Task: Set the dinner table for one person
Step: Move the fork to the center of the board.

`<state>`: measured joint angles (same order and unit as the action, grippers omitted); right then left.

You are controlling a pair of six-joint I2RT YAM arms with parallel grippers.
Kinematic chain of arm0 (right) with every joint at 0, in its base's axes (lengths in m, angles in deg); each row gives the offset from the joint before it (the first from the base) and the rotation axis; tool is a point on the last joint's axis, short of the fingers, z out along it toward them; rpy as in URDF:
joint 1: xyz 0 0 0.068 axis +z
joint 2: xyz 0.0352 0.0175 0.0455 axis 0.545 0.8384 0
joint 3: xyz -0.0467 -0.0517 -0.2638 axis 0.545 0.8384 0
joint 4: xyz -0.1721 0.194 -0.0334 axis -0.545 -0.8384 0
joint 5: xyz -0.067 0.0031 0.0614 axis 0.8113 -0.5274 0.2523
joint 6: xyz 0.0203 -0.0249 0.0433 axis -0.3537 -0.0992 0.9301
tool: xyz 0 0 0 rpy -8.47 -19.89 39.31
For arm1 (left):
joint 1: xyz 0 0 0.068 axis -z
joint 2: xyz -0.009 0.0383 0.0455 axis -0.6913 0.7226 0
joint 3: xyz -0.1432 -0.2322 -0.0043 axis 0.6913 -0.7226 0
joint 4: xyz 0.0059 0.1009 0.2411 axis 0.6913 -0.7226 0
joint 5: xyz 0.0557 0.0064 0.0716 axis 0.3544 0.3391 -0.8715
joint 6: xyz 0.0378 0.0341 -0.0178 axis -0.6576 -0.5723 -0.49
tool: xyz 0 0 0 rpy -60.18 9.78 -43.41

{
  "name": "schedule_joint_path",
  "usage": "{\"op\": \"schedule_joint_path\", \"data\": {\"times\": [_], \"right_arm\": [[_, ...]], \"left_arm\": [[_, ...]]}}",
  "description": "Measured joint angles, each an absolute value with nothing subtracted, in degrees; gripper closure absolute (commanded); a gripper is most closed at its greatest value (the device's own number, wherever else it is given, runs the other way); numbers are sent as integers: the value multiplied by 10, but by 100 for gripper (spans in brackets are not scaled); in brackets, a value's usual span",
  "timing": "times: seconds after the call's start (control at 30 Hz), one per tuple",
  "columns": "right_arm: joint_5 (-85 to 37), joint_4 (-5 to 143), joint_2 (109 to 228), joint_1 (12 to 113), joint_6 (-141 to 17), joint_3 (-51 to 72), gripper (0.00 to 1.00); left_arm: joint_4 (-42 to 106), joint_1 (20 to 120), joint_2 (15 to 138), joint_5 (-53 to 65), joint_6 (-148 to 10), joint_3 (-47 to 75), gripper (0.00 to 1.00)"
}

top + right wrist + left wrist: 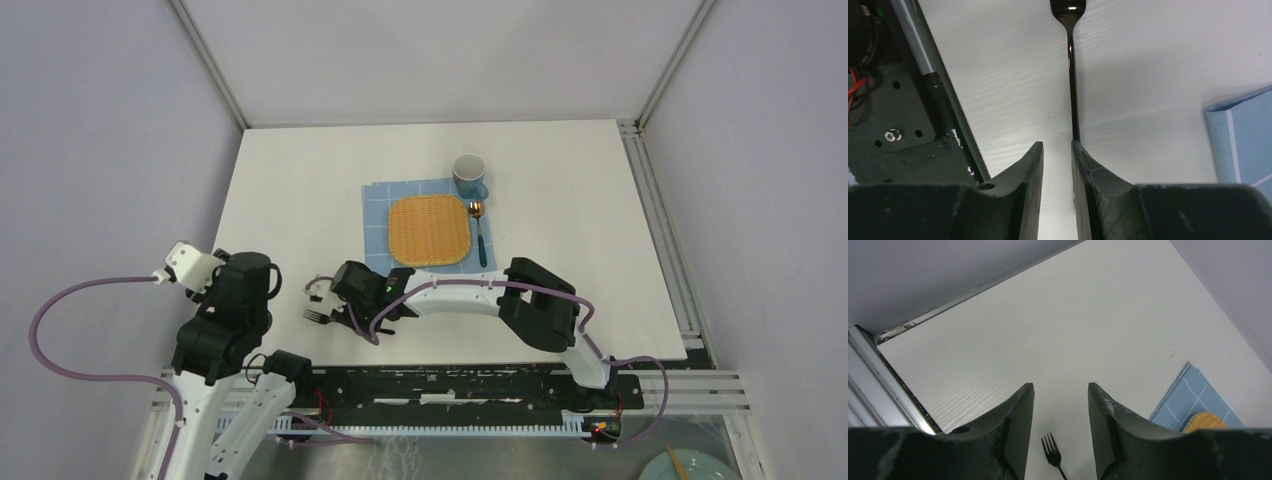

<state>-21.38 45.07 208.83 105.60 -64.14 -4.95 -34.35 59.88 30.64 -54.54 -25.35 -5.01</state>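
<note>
On the white dinner table (300,190), a black fork (318,315) lies near the front edge, left of the blue checked cloth (378,200). My right gripper (335,310) reaches left over the fork's handle. In the right wrist view the right gripper (1057,147) is open by a narrow gap, and the fork (1071,75) runs along the inner edge of its right finger. My left gripper (1060,390) hangs open and empty to the left of the fork (1052,452), whose tines show between its fingers. The cloth carries a woven mat (430,230), a blue cup (469,175) and a spoon (480,235).
A black base rail (450,385) with cables runs along the near edge. Metal frame posts (655,190) and grey walls close in the table's sides and back. A teal plate (690,465) sits off the table at the bottom right.
</note>
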Motion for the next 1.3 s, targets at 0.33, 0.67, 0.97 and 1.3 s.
{"op": "schedule_joint_path", "data": {"times": [0.33, 0.67, 0.97, 1.3], "right_arm": [[-216, 459, 2116, 1044, -642, -49, 68], [-231, 469, 2120, 1036, -640, -49, 95], [-238, 474, 2121, 1035, -630, -49, 100], [-234, 485, 2117, 1035, -621, -40, 100]], "left_arm": [[-343, 599, 306, -545, -255, -51, 48], [-343, 599, 306, -543, -255, -51, 48], [-337, 599, 306, -543, -255, -55, 48], [-331, 599, 307, -542, -255, -60, 47]]}}
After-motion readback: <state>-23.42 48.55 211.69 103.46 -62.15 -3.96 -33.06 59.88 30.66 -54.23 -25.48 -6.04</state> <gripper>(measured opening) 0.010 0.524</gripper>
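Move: The fork's middle lies almost straight under the right hand, about 1 cm ahead, 1 cm to its left and 3 cm below. The wooden board stands some 23 cm ahead and 15 cm to the right, on the blue napkin, whose middle is at much the same place; the spoon is about 10 cm right of the board's middle. From the idle left hand the fork is roughly 23 cm right, 4 cm back and 23 cm below. Down by a good 2 cm while easing about 1 cm forward, the right hand brings its partly open fingers astride the fork's handle near mid-length. There it stays, pointing down and to the left, while the fingers close fully and pinch the thin handle; no lift follows yet. ##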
